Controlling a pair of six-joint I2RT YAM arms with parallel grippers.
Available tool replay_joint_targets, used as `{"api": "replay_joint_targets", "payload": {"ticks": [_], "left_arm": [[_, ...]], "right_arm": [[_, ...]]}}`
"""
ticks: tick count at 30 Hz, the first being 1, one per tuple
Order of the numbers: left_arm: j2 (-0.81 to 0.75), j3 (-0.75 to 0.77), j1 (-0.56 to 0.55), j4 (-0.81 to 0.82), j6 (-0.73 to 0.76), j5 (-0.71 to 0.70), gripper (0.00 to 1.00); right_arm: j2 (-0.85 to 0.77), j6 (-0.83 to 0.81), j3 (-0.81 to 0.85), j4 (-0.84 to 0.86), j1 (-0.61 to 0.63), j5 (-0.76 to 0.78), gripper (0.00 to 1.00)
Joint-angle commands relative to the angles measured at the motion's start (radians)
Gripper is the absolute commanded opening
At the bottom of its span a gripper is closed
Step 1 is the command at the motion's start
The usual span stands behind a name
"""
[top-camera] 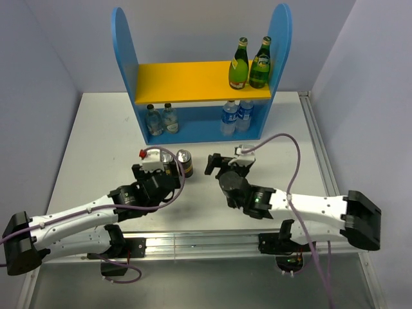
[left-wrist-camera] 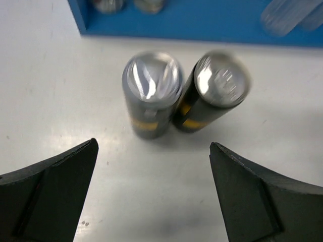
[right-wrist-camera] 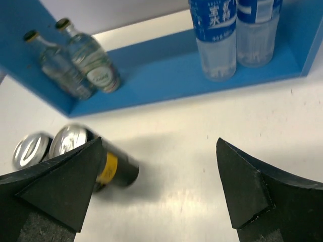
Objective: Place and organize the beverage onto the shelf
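The shelf [top-camera: 196, 82] stands at the back of the table. Two green bottles [top-camera: 239, 63] [top-camera: 260, 62] are on the right end of its yellow upper board. On the blue base are two small clear glass bottles [top-camera: 161, 119] at left and two blue-labelled water bottles [right-wrist-camera: 214, 35] at right. Two dark cans with gold bands [left-wrist-camera: 151, 96] [left-wrist-camera: 214, 91] stand upright side by side on the table in front of the shelf. My left gripper [left-wrist-camera: 153, 146] is open just in front of them, touching neither. My right gripper [right-wrist-camera: 159, 141] is open over bare table, to the right of the cans [right-wrist-camera: 108, 166].
The white table [top-camera: 96, 148] is bounded by grey walls left and right, and a metal rail [top-camera: 206, 241] runs along its near edge. The yellow board's left half [top-camera: 174, 80] holds nothing. Cables loop above the right arm [top-camera: 290, 145].
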Motion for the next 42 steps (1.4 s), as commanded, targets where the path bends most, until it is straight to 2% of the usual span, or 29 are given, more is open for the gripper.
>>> {"api": "replay_joint_targets", "payload": {"ticks": [1, 7, 15, 21, 33, 42], "left_arm": [[-0.044, -0.113, -0.006, 0.078, -0.110, 0.033, 0.99], [-0.007, -0.239, -0.006, 0.319, -0.047, 0.001, 0.99], [0.209, -0.172, 0.020, 0.460, 0.013, -0.022, 0.99], [0.347, -0.115, 0.048, 0.439, -0.002, -0.069, 0.99], [0.450, -0.092, 0.151, 0.583, 0.067, -0.048, 0.99], [0.533, -0.090, 0.221, 0.724, 0.131, -0.016, 0.99]], "right_arm": [[-0.113, 0.206, -0.035, -0.259, 0.077, 0.141, 1.00], [-0.290, 0.352, -0.103, -0.472, 0.163, 0.175, 1.00], [-0.438, 0.439, -0.141, -0.663, 0.191, 0.213, 1.00], [-0.547, 0.403, -0.181, -0.675, 0.192, 0.212, 1.00], [-0.628, 0.272, -0.249, -0.574, 0.192, 0.169, 1.00], [-0.662, 0.243, -0.275, -0.542, 0.192, 0.158, 1.00]]}}
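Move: Ahead of the open left hand, about 10 cm out and nearly on its centreline, stands the left can, its middle some 11 cm lower. The other can is right beside it, roughly 6 cm to its right and a centimetre farther out; the right-hand glass bottle stands in the shelf about 18 cm straight beyond the left can. From the right hand the left can lies about 14 cm left, 4 cm ahead and 13 cm below. Dropping first, slightly back and to the right, the left hand then swings forward low over the table, about 10 cm down and 8 cm out in all, turning some 10 degrees counter-clockwise to bring its wide-open fingers around the left can, the right finger going between the two cans. The right hand, open and empty, backs away from the cans and shelf, about 10 cm right and 7 cm back, sinking a little, then waits. ##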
